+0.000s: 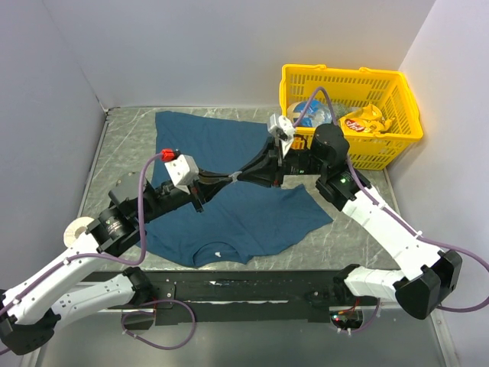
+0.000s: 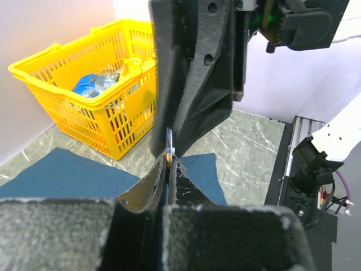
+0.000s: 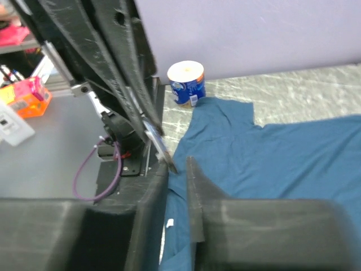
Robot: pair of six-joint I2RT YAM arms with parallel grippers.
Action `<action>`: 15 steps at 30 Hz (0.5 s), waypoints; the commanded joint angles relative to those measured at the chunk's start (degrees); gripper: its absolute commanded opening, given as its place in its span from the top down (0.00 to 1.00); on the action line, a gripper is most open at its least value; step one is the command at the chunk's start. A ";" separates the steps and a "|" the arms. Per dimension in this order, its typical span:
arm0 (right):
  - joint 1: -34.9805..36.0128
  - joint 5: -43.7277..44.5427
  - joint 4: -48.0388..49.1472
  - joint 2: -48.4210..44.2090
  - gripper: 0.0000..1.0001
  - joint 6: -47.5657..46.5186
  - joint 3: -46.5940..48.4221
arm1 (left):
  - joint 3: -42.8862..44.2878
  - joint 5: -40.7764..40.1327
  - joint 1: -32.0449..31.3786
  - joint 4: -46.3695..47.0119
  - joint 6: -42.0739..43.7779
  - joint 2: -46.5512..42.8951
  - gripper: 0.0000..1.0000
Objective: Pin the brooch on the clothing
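The clothing [image 1: 244, 218] is a dark teal T-shirt lying flat on the table, its white neck label [image 1: 219, 254] toward the near edge. Both grippers meet tip to tip above its middle. My left gripper [image 1: 231, 177] is shut on the brooch [image 2: 169, 148], a tiny pale silvery piece that sticks out past its fingertips. My right gripper [image 1: 250, 173] faces it from the right. In the right wrist view the brooch [image 3: 160, 148] lies against the left fingertip of my right gripper [image 3: 177, 166]. A narrow gap shows between those jaws, with the shirt [image 3: 271, 164] below.
A yellow basket [image 1: 397, 84] with packets stands at the back right, also in the left wrist view as the basket [image 2: 67, 113]. A white-topped roll [image 1: 75, 229] sits by the left arm's base. The black rail [image 1: 252, 290] runs along the near edge.
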 commanded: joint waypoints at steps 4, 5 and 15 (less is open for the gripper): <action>0.87 0.34 -1.99 1.34 1.00 -1.32 5.57 | 0.21 0.14 -0.18 2.05 0.53 -0.14 0.99; 0.87 1.39 -2.34 1.07 1.00 -2.19 5.57 | 0.39 -0.47 -0.18 1.79 0.44 -0.05 0.99; 3.24 25.90 -14.04 -2.09 1.00 -18.27 7.86 | 12.31 -29.31 0.96 -8.92 -11.50 2.31 0.05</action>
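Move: Just beyond the left fingertips, which still hold it, sits the brooch, roughly 2 cm to the right of that hand and 1 cm ahead. From the right hand it lies about 2 cm to the left and level, already between the closing tips. From the right hand, the clothing's middle is some 7 cm ahead, 8 cm left and 36 cm below, and the yellow basket about 27 cm ahead, 28 cm right and 27 cm lower. Closing the last of its gap, the right hand pinches the brooch while both hands hold nearly still. Then the left fingers open wide and let go, that hand backing off about 4 cm forward and 3 cm left with a 15-degree counter-clockwise turn. The right keeps its grip, moving some 3 cm forward and turning about 10 degrees clockwise. ##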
